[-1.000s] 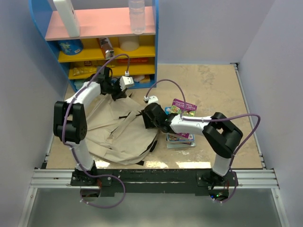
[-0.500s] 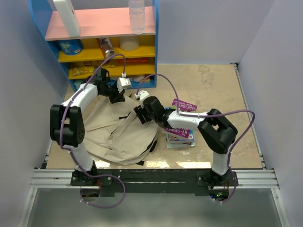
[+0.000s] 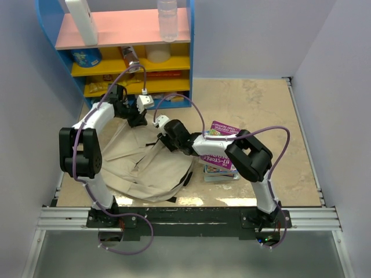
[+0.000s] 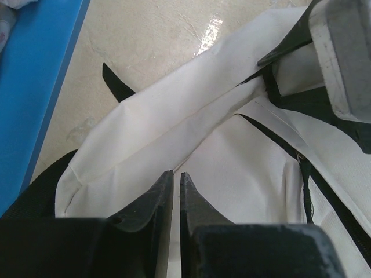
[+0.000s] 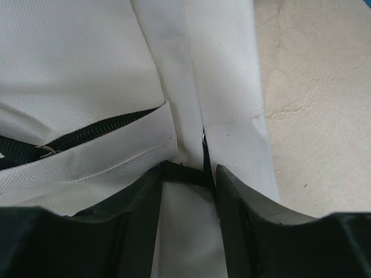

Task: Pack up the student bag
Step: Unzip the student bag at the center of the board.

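The student bag, beige with black straps and zippers, lies flat at the table's left middle. My left gripper hovers over its far top edge. In the left wrist view that gripper stands open by a thin slit, with only cream fabric beneath it. My right gripper is at the bag's upper right edge. In the right wrist view it is open, its fingers either side of a short black strap on the cream fabric, beside a black zipper.
A blue shelf unit with yellow and pink boards stands at the back left, close to the left gripper; its blue base shows in the left wrist view. A stack of colourful books lies right of the bag.
My right gripper has moved left and away across the bag toward its top edge, its jaws narrowing. The left gripper has shifted slightly left and parted by a slit.
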Tool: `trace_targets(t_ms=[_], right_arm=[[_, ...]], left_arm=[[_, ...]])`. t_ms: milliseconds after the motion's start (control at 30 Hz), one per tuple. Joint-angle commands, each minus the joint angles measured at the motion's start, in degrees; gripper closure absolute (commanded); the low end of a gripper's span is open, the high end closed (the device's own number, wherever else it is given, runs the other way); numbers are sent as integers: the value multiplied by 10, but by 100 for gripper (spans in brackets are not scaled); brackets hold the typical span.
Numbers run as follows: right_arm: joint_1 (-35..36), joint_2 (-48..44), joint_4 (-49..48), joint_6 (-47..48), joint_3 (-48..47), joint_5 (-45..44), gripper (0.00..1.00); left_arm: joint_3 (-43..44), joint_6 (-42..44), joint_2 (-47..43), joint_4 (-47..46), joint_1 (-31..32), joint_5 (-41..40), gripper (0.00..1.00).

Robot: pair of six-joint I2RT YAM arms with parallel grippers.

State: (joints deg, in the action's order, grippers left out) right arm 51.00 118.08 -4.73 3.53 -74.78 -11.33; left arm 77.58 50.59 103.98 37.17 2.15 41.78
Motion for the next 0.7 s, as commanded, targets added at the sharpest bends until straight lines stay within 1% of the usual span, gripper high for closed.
trace_targets(t_ms=[0, 33, 100, 133, 167, 233, 333, 667], right_arm=[[1, 14, 15, 5, -34, -28, 57], [1, 14, 12, 3, -35, -30, 60], [-1, 12, -1, -2, -35, -32, 74], [-2, 11, -4, -1, -37, -37, 79], [-7, 9, -5, -2, -40, -40, 87], [-14, 2, -6, -3, -46, -40, 95], [-29, -14, -15, -5, -48, -26, 98], [-42, -56, -19, -15, -70, 28, 100]], left_arm=[[-10, 12, 1, -3, -8, 23, 85], [-12, 11, 2, -5, -9, 21, 85], [-22, 10, 2, -16, -9, 17, 85], [-32, 8, 3, -20, -9, 14, 85], [-38, 7, 2, -31, -9, 10, 85], [-58, 3, 3, -46, -10, 3, 85], [-74, -1, 7, -66, -10, -3, 85], [-90, -8, 6, -88, -12, -8, 85]])
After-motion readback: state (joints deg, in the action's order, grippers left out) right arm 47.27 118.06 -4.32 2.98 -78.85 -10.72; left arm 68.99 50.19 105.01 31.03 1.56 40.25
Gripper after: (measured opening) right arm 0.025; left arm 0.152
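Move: A black tab at the bag's seam lies between the right hand's half-open fingertips, about 1 cm ahead and at tip height, with the pocket zipper's slider roughly 2 cm back and 5 cm to that hand's left, 1 cm lower. The bag cloth the left hand goes for is some 6 cm below it, 2 cm back and 1 cm to its left; from the left hand the black tab lies about 4 cm back, 11 cm to the right and 6 cm lower. The right hand shuts its half-open fingers on the black tab while barely moving, then, keeping the pinch, draws it forward about 4 cm, away from the pocket zipper's slider, and lifts it towards the end. Meanwhile the left hand, fingers nearly shut and unchanged, sinks about 5 cm and eases slightly back towards the bag cloth beneath it, coming close beside the seam; whether its tips touch can't be seen. ##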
